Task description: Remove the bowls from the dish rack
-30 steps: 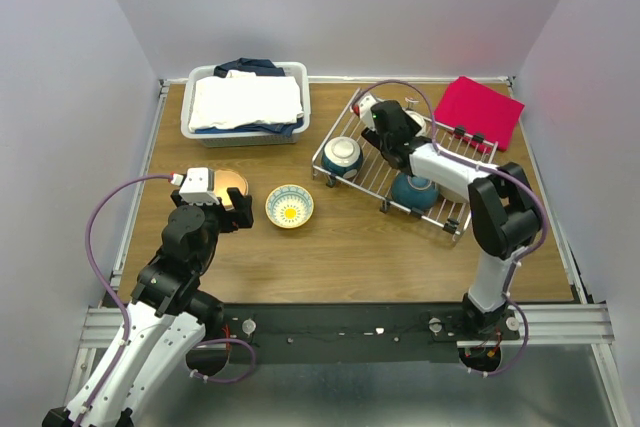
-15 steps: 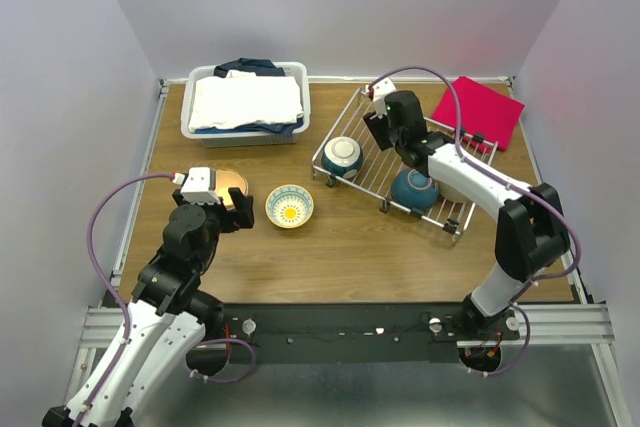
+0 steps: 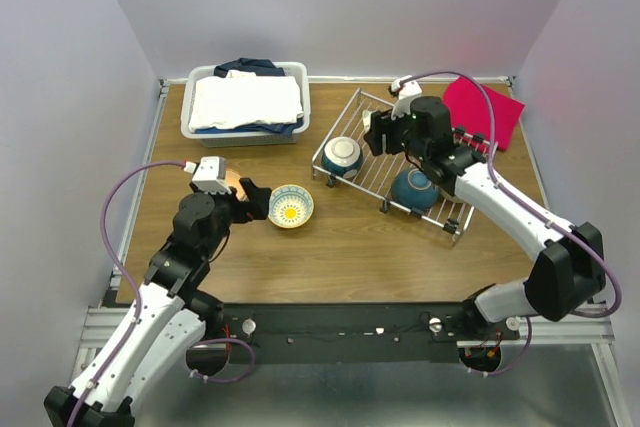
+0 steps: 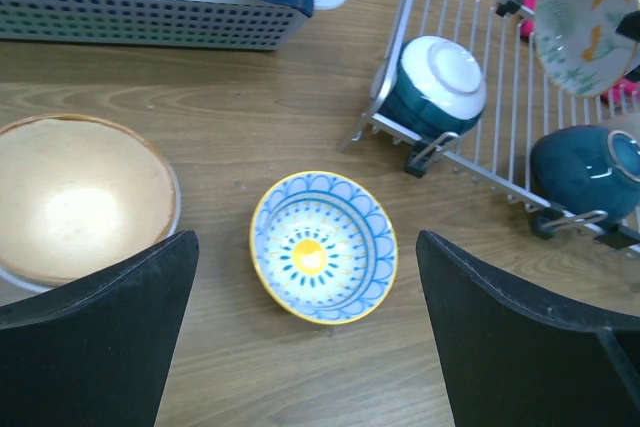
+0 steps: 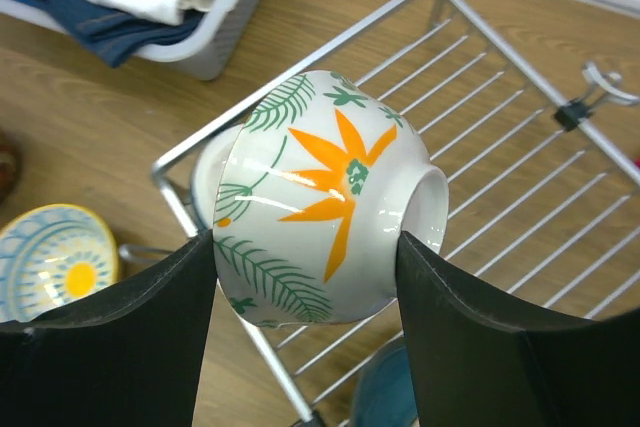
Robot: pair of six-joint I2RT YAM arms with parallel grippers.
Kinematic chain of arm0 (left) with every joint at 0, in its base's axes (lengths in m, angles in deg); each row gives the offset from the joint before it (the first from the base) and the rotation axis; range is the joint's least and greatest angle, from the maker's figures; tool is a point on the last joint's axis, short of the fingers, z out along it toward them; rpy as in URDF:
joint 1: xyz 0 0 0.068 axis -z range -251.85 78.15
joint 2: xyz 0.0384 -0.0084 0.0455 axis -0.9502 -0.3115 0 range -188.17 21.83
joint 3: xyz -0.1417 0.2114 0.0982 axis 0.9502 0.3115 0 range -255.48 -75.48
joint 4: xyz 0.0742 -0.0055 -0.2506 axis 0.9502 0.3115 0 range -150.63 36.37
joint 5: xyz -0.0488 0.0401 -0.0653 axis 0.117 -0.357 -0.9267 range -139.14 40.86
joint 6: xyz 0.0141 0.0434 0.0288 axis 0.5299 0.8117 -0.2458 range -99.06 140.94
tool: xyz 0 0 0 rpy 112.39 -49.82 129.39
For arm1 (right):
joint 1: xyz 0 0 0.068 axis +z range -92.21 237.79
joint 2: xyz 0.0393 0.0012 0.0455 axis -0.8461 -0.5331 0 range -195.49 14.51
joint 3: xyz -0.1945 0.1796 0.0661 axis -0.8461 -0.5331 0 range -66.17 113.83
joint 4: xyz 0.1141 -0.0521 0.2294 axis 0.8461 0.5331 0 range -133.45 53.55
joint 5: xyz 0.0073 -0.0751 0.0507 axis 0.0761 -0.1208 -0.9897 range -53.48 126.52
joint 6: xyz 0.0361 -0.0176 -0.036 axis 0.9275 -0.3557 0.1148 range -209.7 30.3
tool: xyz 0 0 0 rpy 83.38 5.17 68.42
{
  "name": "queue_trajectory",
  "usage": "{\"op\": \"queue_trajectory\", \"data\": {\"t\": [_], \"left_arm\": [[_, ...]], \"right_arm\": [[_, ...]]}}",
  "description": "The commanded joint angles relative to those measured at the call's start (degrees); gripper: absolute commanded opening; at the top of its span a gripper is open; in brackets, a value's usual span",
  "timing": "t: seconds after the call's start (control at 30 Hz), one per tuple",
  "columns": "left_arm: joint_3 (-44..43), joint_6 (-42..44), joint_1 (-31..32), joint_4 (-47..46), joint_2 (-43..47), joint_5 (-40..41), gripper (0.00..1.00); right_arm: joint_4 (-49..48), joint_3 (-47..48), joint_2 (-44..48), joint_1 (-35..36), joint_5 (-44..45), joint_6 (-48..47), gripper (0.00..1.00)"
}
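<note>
My right gripper is shut on a white floral bowl with orange and green leaves, held on its side above the dish rack. In the top view that gripper hovers over the silver wire rack. Two teal bowls rest upside down in the rack, one at its left corner and one at its front. A blue-and-yellow patterned bowl and a tan bowl sit on the table. My left gripper stands open just short of the patterned bowl, holding nothing.
A white plastic bin of folded cloth stands at the back left. A red cloth lies at the back right, behind the rack. Grey walls close in the wooden table on three sides.
My right gripper has lifted the floral bowl up off the back of the rack. My left arm has swung right, from over the tan bowl toward the patterned bowl.
</note>
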Motion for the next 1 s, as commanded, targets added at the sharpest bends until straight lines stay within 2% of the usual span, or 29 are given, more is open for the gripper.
{"op": "queue_trajectory", "data": {"t": [0.0,0.43,0.97], "left_arm": [[-0.32,-5.30,-0.32,-9.67,-4.18,-6.27,0.99],[-2.43,-16.99,-0.14,-26.47,-17.63,-15.06,0.99],[-3.75,-24.99,2.49,-37.99,-27.82,-17.87,0.95]], "right_arm": [[-5.88,-3.56,5.63,0.12,-10.29,9.66,0.41],[-22.66,-13.06,12.49,0.12,-26.72,27.15,0.41],[-42.53,-20.35,12.67,0.12,-35.43,47.18,0.41]]}}
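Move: The flowered bowl in the right gripper is roughly 16 cm ahead and 22 cm right of the left hand, about level with it. For the left hand, the yellow-centred bowl stands on the table 6 cm ahead, 5 cm right and some 17 cm below. From the right hand, the left gripper is about 15 cm back and 24 cm left at similar height, while the rack's blue-and-white bowl sits 2 cm ahead, 6 cm left and 14 cm below. Bring the two grippers together: draw the right back about 10 cm, leftward and up off the rack side, keeping its hold on the flowered bowl and rolling its left side up some 45 degrees while turning counter-clockwise. Swing the open left gripper rightward about 10 cm, somewhat forward, towards the bowl, rolling its right side up; stop short of touching. ##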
